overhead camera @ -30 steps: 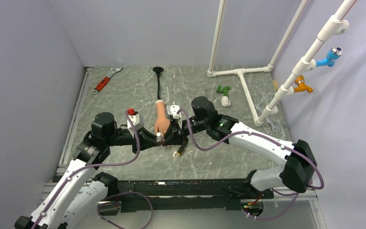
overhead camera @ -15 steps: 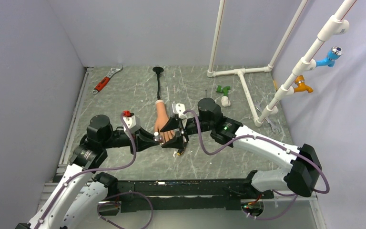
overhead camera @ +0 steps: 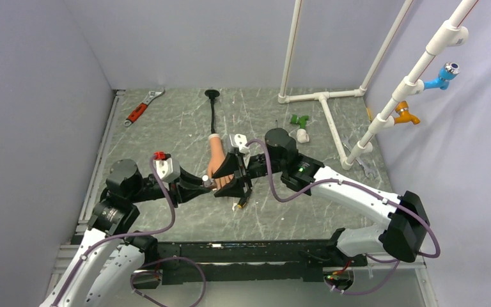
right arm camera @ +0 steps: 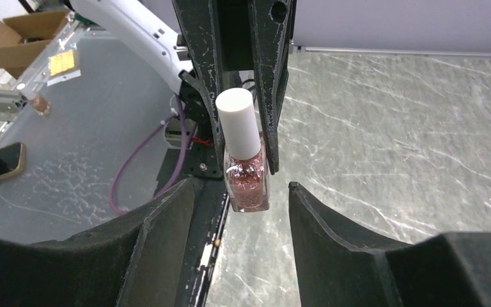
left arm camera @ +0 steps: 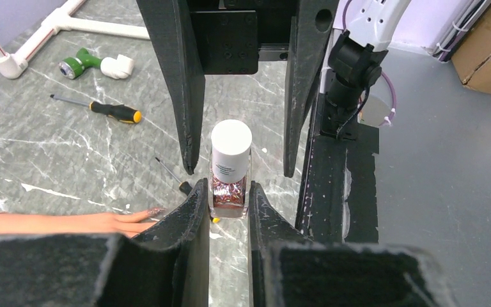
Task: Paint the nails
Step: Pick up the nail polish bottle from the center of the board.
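A small polish bottle (left arm camera: 230,169) with a white cap and pink glitter sits upright between my left gripper's (left arm camera: 226,188) fingertips, which are shut on its glass body. My right gripper (right arm camera: 240,185) faces it from the other side, open, its fingers (left arm camera: 182,83) either side of the cap without touching. The peach rubber hand (overhead camera: 216,160) lies on the table just behind both grippers, with a black stalk (overhead camera: 213,115) running away from it. In the left wrist view its fingers (left arm camera: 70,222) reach in from the left, one pale nail (left arm camera: 155,210) showing beside my left finger.
A small yellow-and-black screwdriver (overhead camera: 241,203) lies partly under my right gripper. A red wrench (overhead camera: 142,107) is at the back left. A green fitting (overhead camera: 299,119) and a white pipe frame (overhead camera: 323,102) stand at the back right, with blue (overhead camera: 441,78) and orange (overhead camera: 404,116) taps.
My right gripper has gone from shut to open. My left arm has risen a little with the bottle.
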Robot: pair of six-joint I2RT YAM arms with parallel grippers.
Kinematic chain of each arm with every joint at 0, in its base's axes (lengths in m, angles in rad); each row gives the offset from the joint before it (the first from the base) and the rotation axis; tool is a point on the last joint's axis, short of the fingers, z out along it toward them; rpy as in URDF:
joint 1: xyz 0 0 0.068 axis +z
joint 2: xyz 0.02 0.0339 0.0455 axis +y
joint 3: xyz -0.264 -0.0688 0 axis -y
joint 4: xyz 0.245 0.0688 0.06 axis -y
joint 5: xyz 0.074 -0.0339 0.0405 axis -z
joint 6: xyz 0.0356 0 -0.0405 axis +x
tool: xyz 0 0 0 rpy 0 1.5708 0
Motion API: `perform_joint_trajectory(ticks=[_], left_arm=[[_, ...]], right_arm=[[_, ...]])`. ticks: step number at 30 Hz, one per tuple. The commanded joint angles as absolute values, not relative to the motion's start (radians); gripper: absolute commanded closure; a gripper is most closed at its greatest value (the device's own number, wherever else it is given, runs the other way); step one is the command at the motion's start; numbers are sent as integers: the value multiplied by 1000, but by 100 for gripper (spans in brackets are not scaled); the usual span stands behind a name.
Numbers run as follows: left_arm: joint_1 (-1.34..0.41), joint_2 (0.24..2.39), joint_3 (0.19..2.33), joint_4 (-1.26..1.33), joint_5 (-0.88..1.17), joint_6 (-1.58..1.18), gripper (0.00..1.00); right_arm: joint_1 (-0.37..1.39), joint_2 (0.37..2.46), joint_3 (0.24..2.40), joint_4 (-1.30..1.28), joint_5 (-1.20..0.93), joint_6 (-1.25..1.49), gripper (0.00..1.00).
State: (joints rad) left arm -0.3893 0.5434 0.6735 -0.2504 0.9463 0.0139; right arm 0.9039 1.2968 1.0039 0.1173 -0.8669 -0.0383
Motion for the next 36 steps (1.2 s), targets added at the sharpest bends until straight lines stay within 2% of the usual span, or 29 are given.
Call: perform_joint_trajectory(ticks=[1,9,19,24,32,35,36], left_arm=[[-378,513,669,-193,945,7,100],[-371,507,662,-179,954,-27,100],[-364,504,661,-180,957,-27,100],[-360,501,661,-174,957,-30,100],[-353,514,662,-171,976,-32,100],[-353,511,661,-176,964,-35,100],[-353,507,662,-177,958,-34,100]], right_arm=[[905,1304,1045,229,-923,35,43],[906,1335,1049,288,-928,79,55],[906,1347,1044,336,-944,104,65],[905,1347,1044,305,-945,86,65],[905,1360,1042,324,-968,103,86],[905,1363,1050,313,-981,102,100],[906,1363,1053,308,-982,101,100]])
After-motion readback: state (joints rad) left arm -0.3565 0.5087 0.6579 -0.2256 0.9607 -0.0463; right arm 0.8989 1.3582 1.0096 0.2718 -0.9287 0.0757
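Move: The nail polish bottle, upright in the left hand's fingertips, has its middle about 1 cm above that hand's point and straight in line with it. From the right hand it stands some 3 cm to the left, 2 cm higher, between the open fingers. Down on the table, about 27 cm below the right hand, the fake hand lies roughly 27 cm ahead and 3 cm left, the small screwdriver some 19 cm ahead and 9 cm right. Fingertips of the right hand close to about half their gap and pinch the glass of the nail polish bottle from both sides, just beyond the left fingertips. First the right hand eases about 1 cm left towards the bottle and 1 cm up, tilting slightly, then stays while its grip effort rises; the left hand stays nearly in place and keeps its hold. ##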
